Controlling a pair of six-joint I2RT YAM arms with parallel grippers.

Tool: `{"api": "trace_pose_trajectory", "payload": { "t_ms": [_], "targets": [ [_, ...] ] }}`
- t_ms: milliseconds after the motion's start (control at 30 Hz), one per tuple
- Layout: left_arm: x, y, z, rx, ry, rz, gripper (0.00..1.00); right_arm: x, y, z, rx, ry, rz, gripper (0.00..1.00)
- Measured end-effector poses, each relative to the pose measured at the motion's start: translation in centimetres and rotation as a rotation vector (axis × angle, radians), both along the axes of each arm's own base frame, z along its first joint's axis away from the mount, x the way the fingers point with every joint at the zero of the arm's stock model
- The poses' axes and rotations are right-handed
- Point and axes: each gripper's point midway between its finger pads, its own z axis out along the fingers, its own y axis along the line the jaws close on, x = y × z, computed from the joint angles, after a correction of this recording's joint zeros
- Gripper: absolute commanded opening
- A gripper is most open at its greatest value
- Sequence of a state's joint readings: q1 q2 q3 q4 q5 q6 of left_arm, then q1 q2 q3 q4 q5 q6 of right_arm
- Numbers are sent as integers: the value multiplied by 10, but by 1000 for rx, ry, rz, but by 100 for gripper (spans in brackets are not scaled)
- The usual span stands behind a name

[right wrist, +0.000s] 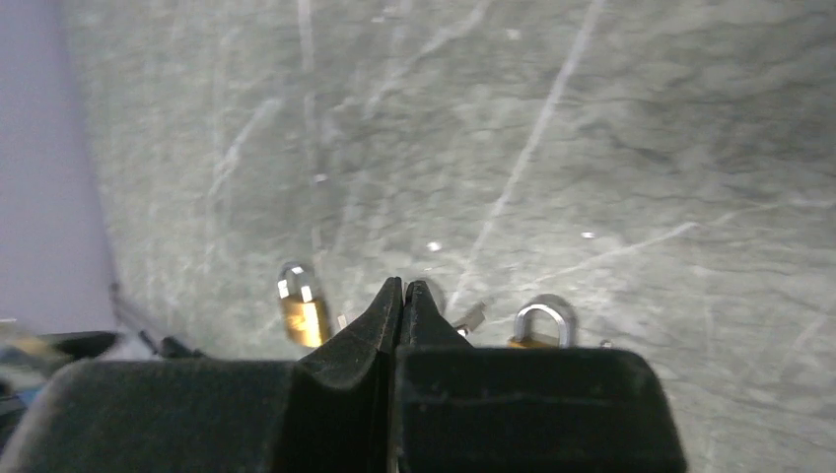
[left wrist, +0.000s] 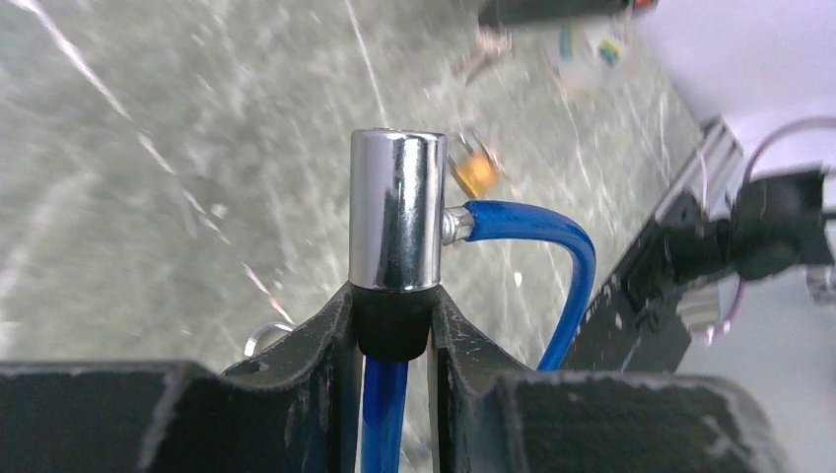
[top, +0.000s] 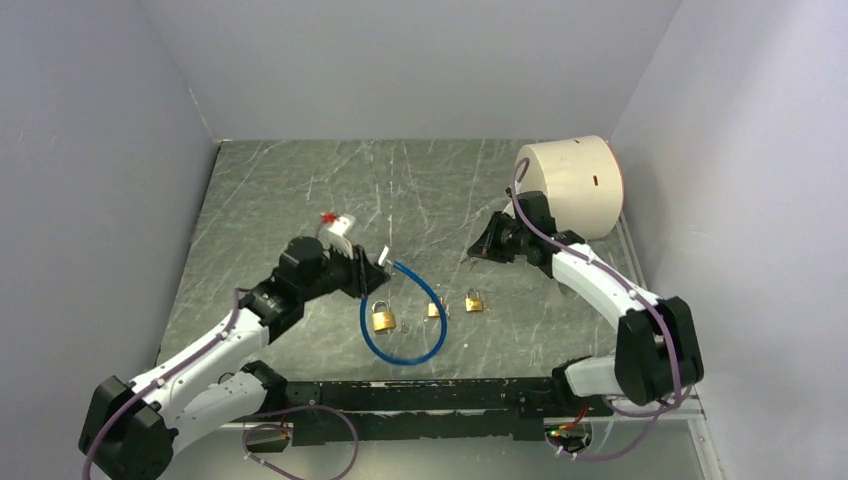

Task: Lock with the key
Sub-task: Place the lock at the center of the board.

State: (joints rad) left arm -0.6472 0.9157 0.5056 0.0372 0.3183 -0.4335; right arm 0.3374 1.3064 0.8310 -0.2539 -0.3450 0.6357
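Note:
A blue cable lock (top: 402, 330) hangs looped above the table, and my left gripper (top: 381, 263) holds its head end. In the left wrist view the chrome lock cylinder (left wrist: 397, 212) stands up from my left gripper (left wrist: 394, 301), which is shut on the cylinder's black end; the blue cable (left wrist: 557, 246) curves off to the right. My right gripper (top: 482, 246) (right wrist: 404, 288) is shut and holds the small key. The key shows as a small silvery piece (right wrist: 471, 317) at its tips.
Three brass padlocks (top: 382, 319) (top: 435, 310) (top: 474, 301) lie near the cable loop; two of them show as padlocks (right wrist: 301, 311) (right wrist: 540, 326) in the right wrist view. A white cylinder (top: 572, 185) stands at the back right. A small red-and-white item (top: 336, 224) is mounted at the left arm's wrist.

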Motion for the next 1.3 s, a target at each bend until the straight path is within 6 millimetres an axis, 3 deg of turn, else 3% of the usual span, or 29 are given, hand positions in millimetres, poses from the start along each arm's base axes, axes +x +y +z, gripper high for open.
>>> {"api": "trace_pose_trajectory", "payload": {
  "t_ms": [167,333,567,733,900,1033,1167,1300],
  "targets": [
    [42,34,39,-59,-1,157,2,4,-12,-42,-104,104,-55,0],
    [68,76,44,-103,64,318,2,4,-10,-66,-166,168,-47,0],
    [101,132,21,-155,209,545,2,15,7,-44,-146,111,-12,0],
    [128,147,-19,-175,344,642,3,27,28,-14,-112,41,15,0],
    [141,148,-52,-178,438,686,2,29,66,24,-55,-46,81,0],
    [147,154,-77,-205,458,757,2,32,115,47,-2,-99,170,0],
    [152,157,-112,-231,550,828,10,43,165,41,20,-98,241,0],
    [155,157,-129,-300,597,882,32,51,197,12,8,-49,284,0]
  ]
}}
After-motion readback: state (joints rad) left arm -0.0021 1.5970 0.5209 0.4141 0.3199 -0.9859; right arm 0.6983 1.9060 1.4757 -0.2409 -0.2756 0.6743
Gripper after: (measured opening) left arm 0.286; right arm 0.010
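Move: From the left hand, which already holds the blue cable lock, the bare patch it is bound for lies about 16 cm ahead, 16 cm left and 15 cm below. The large padlock is almost straight beneath it, some 15 cm down; the middle padlock lies about 12 cm right and 2 cm ahead. From the right hand, holding the key, the lock's chrome head is roughly 20 cm left, 6 cm back and 5 cm higher; the small padlock is about 4 cm back, 1 cm right and 12 cm below. The left hand keeps its grip on the lock's black collar and carries it off the padlocks, forward and left by about 16 cm each, rising a little at first and then sinking well below its start towards the bare board while it turns roughly 50 degrees counter-clockwise and tips its fingers farther down. The right hand, still shut on the key, first dips some 6 cm near the small padlock, then climbs again and swings about 20 cm left and slightly forward, following the lock until it is over the hose loop. ##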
